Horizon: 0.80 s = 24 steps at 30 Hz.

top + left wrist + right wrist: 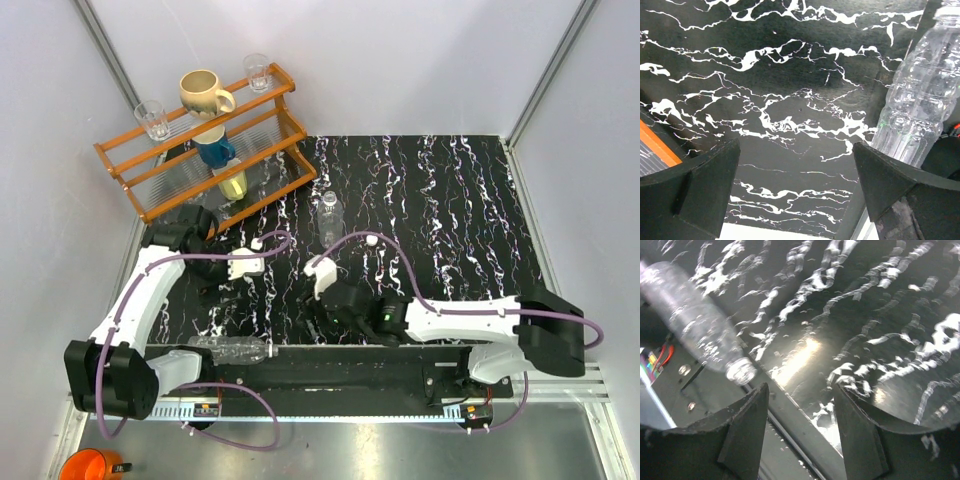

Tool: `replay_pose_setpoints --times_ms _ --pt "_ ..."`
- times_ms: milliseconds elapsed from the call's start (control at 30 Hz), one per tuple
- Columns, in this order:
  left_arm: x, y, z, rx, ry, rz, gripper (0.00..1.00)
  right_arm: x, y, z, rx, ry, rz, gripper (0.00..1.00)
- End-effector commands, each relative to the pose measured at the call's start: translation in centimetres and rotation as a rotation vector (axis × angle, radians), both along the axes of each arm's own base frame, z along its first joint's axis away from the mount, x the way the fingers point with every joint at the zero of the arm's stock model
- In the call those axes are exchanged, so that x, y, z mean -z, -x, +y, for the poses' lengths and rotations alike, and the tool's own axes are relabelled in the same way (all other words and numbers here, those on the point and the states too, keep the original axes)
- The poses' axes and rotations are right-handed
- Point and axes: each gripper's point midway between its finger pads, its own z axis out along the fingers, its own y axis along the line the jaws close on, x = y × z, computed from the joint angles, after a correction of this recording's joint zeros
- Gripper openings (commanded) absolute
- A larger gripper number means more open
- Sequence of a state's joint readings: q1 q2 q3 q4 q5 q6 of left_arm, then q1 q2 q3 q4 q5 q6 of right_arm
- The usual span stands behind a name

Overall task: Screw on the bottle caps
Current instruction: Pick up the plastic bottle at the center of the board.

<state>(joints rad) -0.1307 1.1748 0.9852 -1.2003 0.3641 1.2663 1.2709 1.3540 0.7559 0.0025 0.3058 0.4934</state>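
One clear ribbed bottle (pixel 330 216) stands upright near the middle of the black marbled mat (pixel 450 200). A second bottle (pixel 233 350) lies on its side at the mat's front edge, neck to the right. This lying bottle (pixel 920 100) fills the right of the left wrist view, and its uncapped mouth (pixel 740 371) shows in the right wrist view. One tiny white round thing that looks like a bottle cap (pixel 257 243) (pixel 371 240) rests on the mat by the right arm's cable loop. My left gripper (pixel 212 293) (pixel 797 200) hangs open and empty above the mat. My right gripper (pixel 318 325) (pixel 800 435) is open over the mat's front edge, right of the lying bottle, holding nothing.
An orange wooden rack (pixel 200 160) stands at the back left with mugs and two drinking glasses; its edge (pixel 660 150) shows in the left wrist view. White walls close three sides. A metal rail (pixel 350 375) runs along the front. An orange cup (pixel 90 466) sits below the table edge.
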Motion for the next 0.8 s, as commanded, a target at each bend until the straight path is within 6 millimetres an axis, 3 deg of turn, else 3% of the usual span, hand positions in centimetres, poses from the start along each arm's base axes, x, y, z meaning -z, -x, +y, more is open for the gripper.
replay_pose_setpoints --times_ms 0,200,333,567,767 --pt "-0.3 1.0 0.3 0.041 0.001 -0.007 0.99 -5.7 3.4 6.6 -0.403 -0.170 -0.156 0.63" --pt "-0.5 1.1 0.2 0.022 0.015 -0.009 0.99 -4.1 6.5 9.6 -0.625 -0.151 -0.108 0.63" --pt "-1.0 1.1 0.0 0.005 0.044 -0.013 0.99 -0.9 8.5 10.7 -0.716 -0.090 -0.072 0.62" --pt "-2.6 0.8 -0.1 -0.080 0.140 0.013 0.99 2.4 8.8 11.5 -0.764 -0.027 -0.089 0.61" --pt "-2.3 1.0 -0.1 -0.120 0.195 0.048 0.99 3.9 8.6 12.2 -0.748 -0.007 -0.107 0.60"
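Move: The clear bottle to be picked up lies on its side along the board's near edge, mouth to the right. Its middle is roughly 20 cm to the right hand's left, 8 cm back and 8 cm below. The standing bottle is some 19 cm ahead of that hand and 4 cm to its right, at hand height; a white cap lies about 20 cm ahead, 14 cm right and 9 cm below. From the left hand, the lying bottle is around 14 cm back, 6 cm right and 8 cm below. Heading for the mouth of the lying bottle, the right hand sweeps left and back, about 10 cm and 8 cm, lifting slightly on the way while it turns some 40 degrees counter-clockwise. It then sinks roughly 8 cm from that high point, bringing its part-open fingertips to either side of the mouth without closing; whether they touch can't be seen. ##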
